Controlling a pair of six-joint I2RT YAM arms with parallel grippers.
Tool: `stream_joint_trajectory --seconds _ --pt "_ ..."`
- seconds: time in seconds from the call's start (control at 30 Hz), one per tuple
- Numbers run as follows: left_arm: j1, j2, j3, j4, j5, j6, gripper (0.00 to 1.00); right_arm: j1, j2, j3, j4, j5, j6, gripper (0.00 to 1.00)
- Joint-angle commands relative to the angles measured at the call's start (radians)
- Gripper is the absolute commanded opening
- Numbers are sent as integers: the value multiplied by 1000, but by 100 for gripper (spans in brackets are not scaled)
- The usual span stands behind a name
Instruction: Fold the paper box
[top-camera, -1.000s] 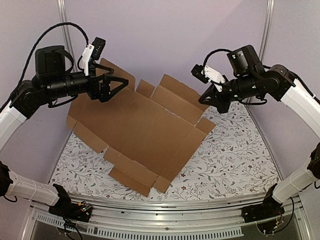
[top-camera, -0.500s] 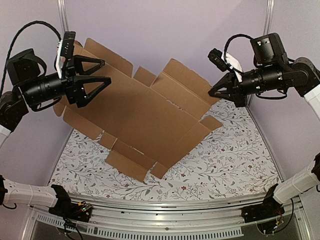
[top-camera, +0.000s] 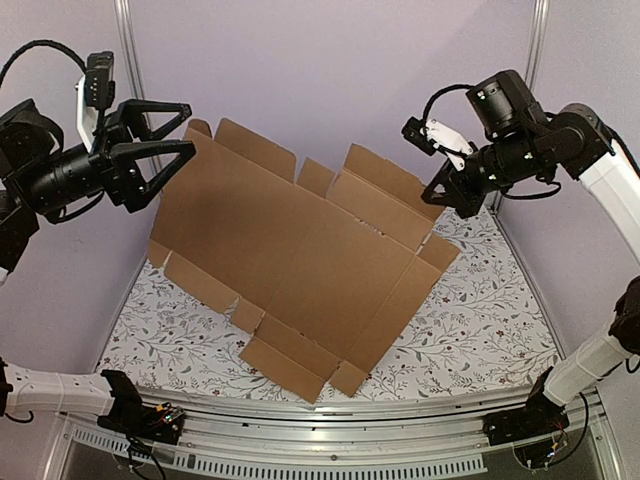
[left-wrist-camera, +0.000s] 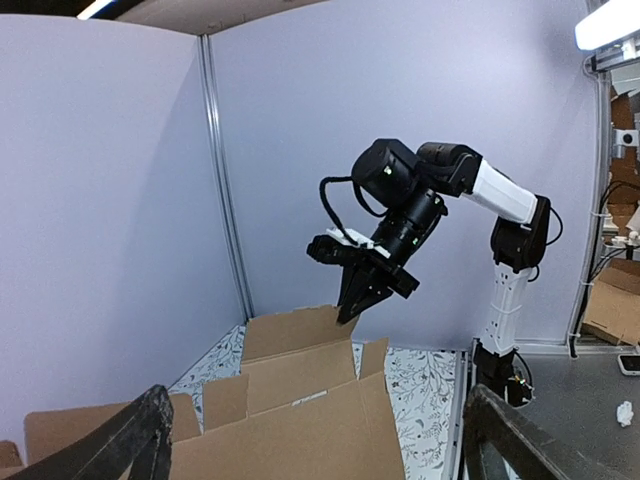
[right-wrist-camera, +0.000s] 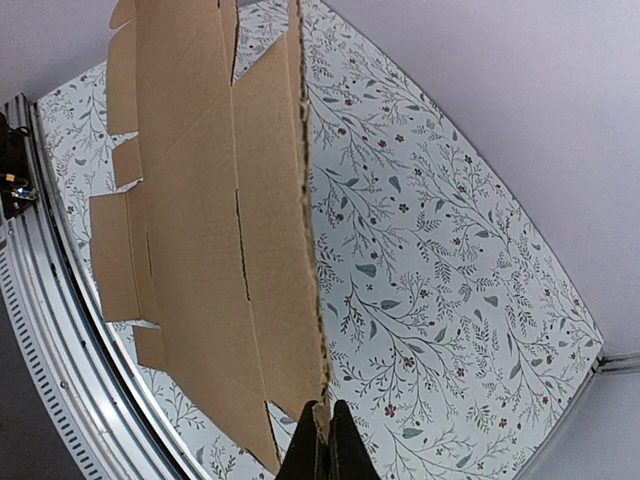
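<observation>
The paper box is an unfolded brown cardboard sheet with flaps and slits. It stands tilted, its near edge low over the floral table and its far edge raised. My right gripper is shut on the sheet's far right flap corner, and the right wrist view shows the paper box edge pinched in the gripper. My left gripper is open, just left of the sheet's upper left edge and not touching it. In the left wrist view the paper box lies below the open gripper, with the right gripper beyond it.
The floral table mat is closed in by purple walls behind and at both sides. A metal rail runs along the near edge by the arm bases. Other cardboard sits outside the cell at the right.
My left gripper has drawn back up and to the left, off the sheet, staying open. The sheet has swung toward the right and its near edge has come closer to the rail. The right gripper keeps its grip.
</observation>
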Motion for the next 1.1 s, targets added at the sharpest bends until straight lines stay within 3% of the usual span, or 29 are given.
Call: stream_joint_trajectory --seconds 0.0,0.2,0.5,0.9,1.07 --pt "-13 38 1 -27 -28 -5 100 3 80 5 -2 135 -3 0" --pt "-13 75 2 -62 -59 37 99 2 165 -41 98 200 -182 0" --pt "-13 197 -12 -131 -152 166 100 5 207 -85 203 67 -475 0" --pt "-19 400 -9 -91 -131 354 100 5 269 -59 196 -2 -600 0" --pt "-35 447 -9 -100 -108 508 98 4 285 -31 195 -58 -594 0"
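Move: The left end of the box's wide slotted flap lies about 15 cm ahead of the open left hand, 20 cm to its right and 16 cm lower. At that height, the small tab is some 12 cm ahead and 15 cm right of the hand, and the long flap roughly 16 cm ahead and 6 cm right. From the right hand, which already grips the wide flap's other end, that left end is around 6 cm ahead and 12 cm left, at nearly the same height. Bring the left gripper down some 17 cm, forward and to the right towards the near end of the box's wide flap, tipping its wide-open fingers about 30 degrees downward. Keep the right fingers shut on the flap's edge; lower that hand about 10 cm while carrying it forward first, then left, turning it counter-clockwise to swing the box square. ##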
